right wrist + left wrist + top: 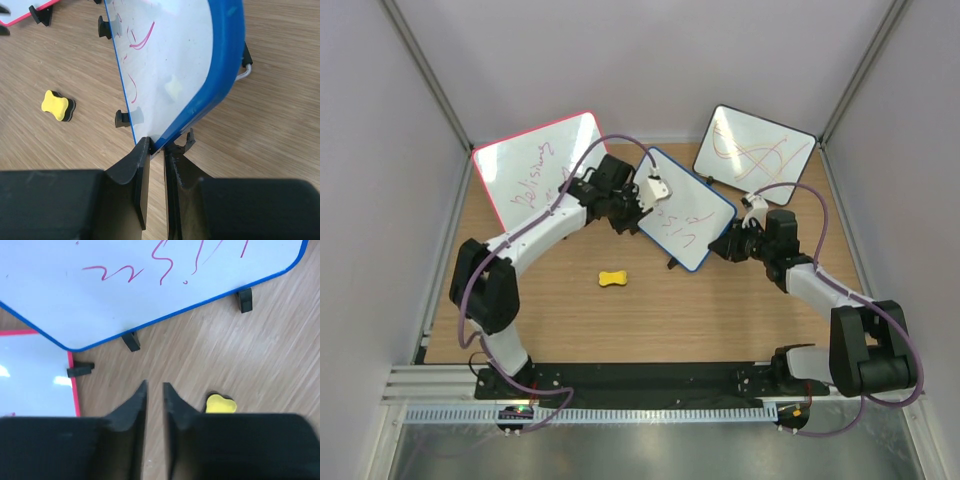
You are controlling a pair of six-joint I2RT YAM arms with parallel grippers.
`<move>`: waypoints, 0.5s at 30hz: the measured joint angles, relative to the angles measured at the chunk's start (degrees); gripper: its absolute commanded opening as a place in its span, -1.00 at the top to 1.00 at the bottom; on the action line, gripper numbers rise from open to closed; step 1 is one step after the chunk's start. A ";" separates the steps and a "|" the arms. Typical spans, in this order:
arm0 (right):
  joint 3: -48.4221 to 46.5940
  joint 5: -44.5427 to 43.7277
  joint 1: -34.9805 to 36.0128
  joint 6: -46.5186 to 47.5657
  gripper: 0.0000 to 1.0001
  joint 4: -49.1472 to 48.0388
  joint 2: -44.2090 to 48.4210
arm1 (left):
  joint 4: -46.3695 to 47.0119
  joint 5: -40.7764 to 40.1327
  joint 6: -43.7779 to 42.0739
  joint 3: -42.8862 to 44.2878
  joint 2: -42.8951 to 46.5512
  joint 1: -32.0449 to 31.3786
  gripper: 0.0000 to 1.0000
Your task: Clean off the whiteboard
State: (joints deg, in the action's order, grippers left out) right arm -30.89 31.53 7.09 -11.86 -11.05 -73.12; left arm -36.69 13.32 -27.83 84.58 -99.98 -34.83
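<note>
The blue-framed whiteboard [685,210] with red handwriting sits at the table's middle, tilted, with its small black feet showing. My right gripper [725,245] is shut on its near right edge; in the right wrist view the fingertips [157,147] pinch the blue frame [220,75]. My left gripper [625,210] is at the board's far left side, above the table; in the left wrist view it [154,386] is shut with only a narrow slit and holds nothing, and the board [150,285] lies beyond it. A yellow eraser [612,278] lies on the table in front of the board.
A larger pink-framed board [535,165] leans at the back left, seen too in the left wrist view [35,375]. A black-framed board with orange and red scribbles [760,150] stands at the back right. The eraser shows in both wrist views [220,404] [57,105]. Walls enclose the wooden table.
</note>
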 measured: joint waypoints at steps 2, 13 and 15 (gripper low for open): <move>-0.09 -0.15 0.09 0.11 0.98 0.09 0.00 | -0.96 1.09 -2.01 0.57 -0.85 0.22 -0.31; -0.39 -0.46 0.48 0.61 0.98 0.42 -0.02 | -6.10 2.75 -10.40 -19.93 2.49 0.79 -0.80; -0.42 -0.50 0.50 0.63 0.98 0.42 -0.02 | -5.42 2.64 -10.64 -20.81 2.49 0.85 -0.75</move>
State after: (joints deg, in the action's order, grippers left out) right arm -31.31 31.03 7.60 -11.22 -10.63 -73.14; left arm -42.11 15.97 -38.48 63.77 -97.49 -33.98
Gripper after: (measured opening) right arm 0.209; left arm 0.892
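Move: The left hand is empty, its fingers shut, and the eraser it goes for lies about 9 cm back and 6 cm to its left, some 13 cm below. The blue-framed whiteboard's middle is roughly 3 cm ahead, 7 cm to the right of this hand and 9 cm below; the pink-framed board's middle is about 10 cm ahead and 21 cm left, similarly low. From the right hand the eraser lies some 20 cm left, 5 cm back and 8 cm lower. The left hand drops about 11 cm away from the blue-framed board while drawing back some 10 cm and going about 7 cm left, down to the yellow eraser, slowing at the end with its fingers just above it. On the way its fingers open nearly all the way to stand either side of the eraser, and the wrist tips some 20 degrees so they point more steeply down; the right hand stays put, keeping its pinch on the blue-framed board's near right corner. ##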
